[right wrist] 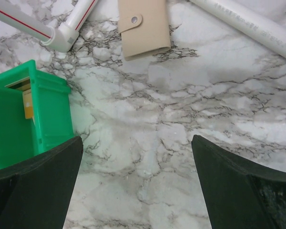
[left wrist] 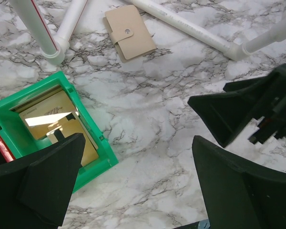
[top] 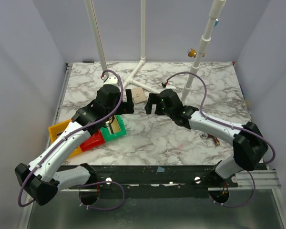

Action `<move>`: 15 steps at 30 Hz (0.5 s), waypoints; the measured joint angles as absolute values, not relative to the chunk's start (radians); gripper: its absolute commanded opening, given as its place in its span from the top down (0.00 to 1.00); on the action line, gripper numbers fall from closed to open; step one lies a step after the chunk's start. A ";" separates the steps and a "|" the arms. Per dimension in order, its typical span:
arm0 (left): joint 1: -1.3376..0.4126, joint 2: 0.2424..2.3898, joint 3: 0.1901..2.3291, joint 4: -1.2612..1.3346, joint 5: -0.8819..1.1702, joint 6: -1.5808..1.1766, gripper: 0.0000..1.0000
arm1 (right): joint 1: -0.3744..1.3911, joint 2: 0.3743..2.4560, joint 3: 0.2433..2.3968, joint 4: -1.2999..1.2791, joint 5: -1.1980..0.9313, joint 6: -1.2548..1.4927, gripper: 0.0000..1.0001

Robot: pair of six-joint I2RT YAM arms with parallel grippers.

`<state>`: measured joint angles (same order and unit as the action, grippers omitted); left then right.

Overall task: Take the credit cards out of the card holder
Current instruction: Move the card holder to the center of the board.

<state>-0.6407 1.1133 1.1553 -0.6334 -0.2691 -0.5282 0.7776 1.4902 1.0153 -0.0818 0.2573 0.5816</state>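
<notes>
The card holder [top: 138, 95] is a flat beige sleeve held shut by a snap tab. It lies on the marble table between the legs of a white pipe stand. It shows at the top of the left wrist view [left wrist: 129, 32] and the right wrist view [right wrist: 144, 27]. The credit cards are hidden. My left gripper [top: 128, 100] [left wrist: 138, 140] hovers open just left of the holder, nothing between its fingers. My right gripper [top: 150, 104] [right wrist: 136, 139] faces it from the right, also open with nothing in it, and shows in the left wrist view [left wrist: 248, 109].
A green bin [top: 113, 128] [left wrist: 62, 81] [right wrist: 47, 109] with tan flat pieces inside sits under the left arm, with a red bin [top: 92, 141] and a yellow bin [top: 59, 130] beside it. The white pipe stand [top: 143, 67] spreads its legs around the holder.
</notes>
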 measured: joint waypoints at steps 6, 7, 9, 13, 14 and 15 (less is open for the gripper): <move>-0.641 1.069 1.145 -0.636 -0.270 -0.528 0.02 | 0.778 1.689 1.171 -0.080 0.263 0.538 0.00; -0.641 1.065 1.144 -0.637 -0.270 -0.528 0.02 | 0.778 1.727 1.202 -0.079 0.263 0.529 0.00; -0.641 1.056 1.138 -0.641 -0.271 -0.528 0.01 | 0.778 1.802 1.265 -0.074 0.263 0.509 0.00; -0.636 1.038 1.125 -0.657 -0.272 -0.528 0.01 | 0.778 1.952 1.387 -0.068 0.266 0.461 0.00; -0.636 1.032 1.121 -0.661 -0.272 -0.528 0.02 | 0.778 1.990 1.416 -0.068 0.268 0.447 0.00; -0.636 1.027 1.119 -0.666 -0.272 -0.528 0.02 | 0.778 2.022 1.441 -0.068 0.271 0.434 0.00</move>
<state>-0.6361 1.0271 1.1191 -0.6659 -0.2722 -0.5282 0.7776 2.0224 1.4414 -0.0681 0.2714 0.4339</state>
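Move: The card holder lies roughly 17 cm ahead of my right hand, 9 cm to its left and 12 cm below. The white pipe's near stretch runs just past it, some 5 cm farther out and 4 cm to the right of it. From my right hand the green box sits about 17 cm to the left, practically level with it. From my left hand the card holder is around 24 cm ahead, 6 cm right and 20 cm down. I swing my open right hand down onto the approach to the card holder, about 8 cm forward, 7 cm left and 7 cm down, diving more steeply towards the end and rolling some 10 degrees so its left side dips. My fingers stay wide and touch nothing yet, while my left hand eases about 2 cm back and left, away from the card holder. ##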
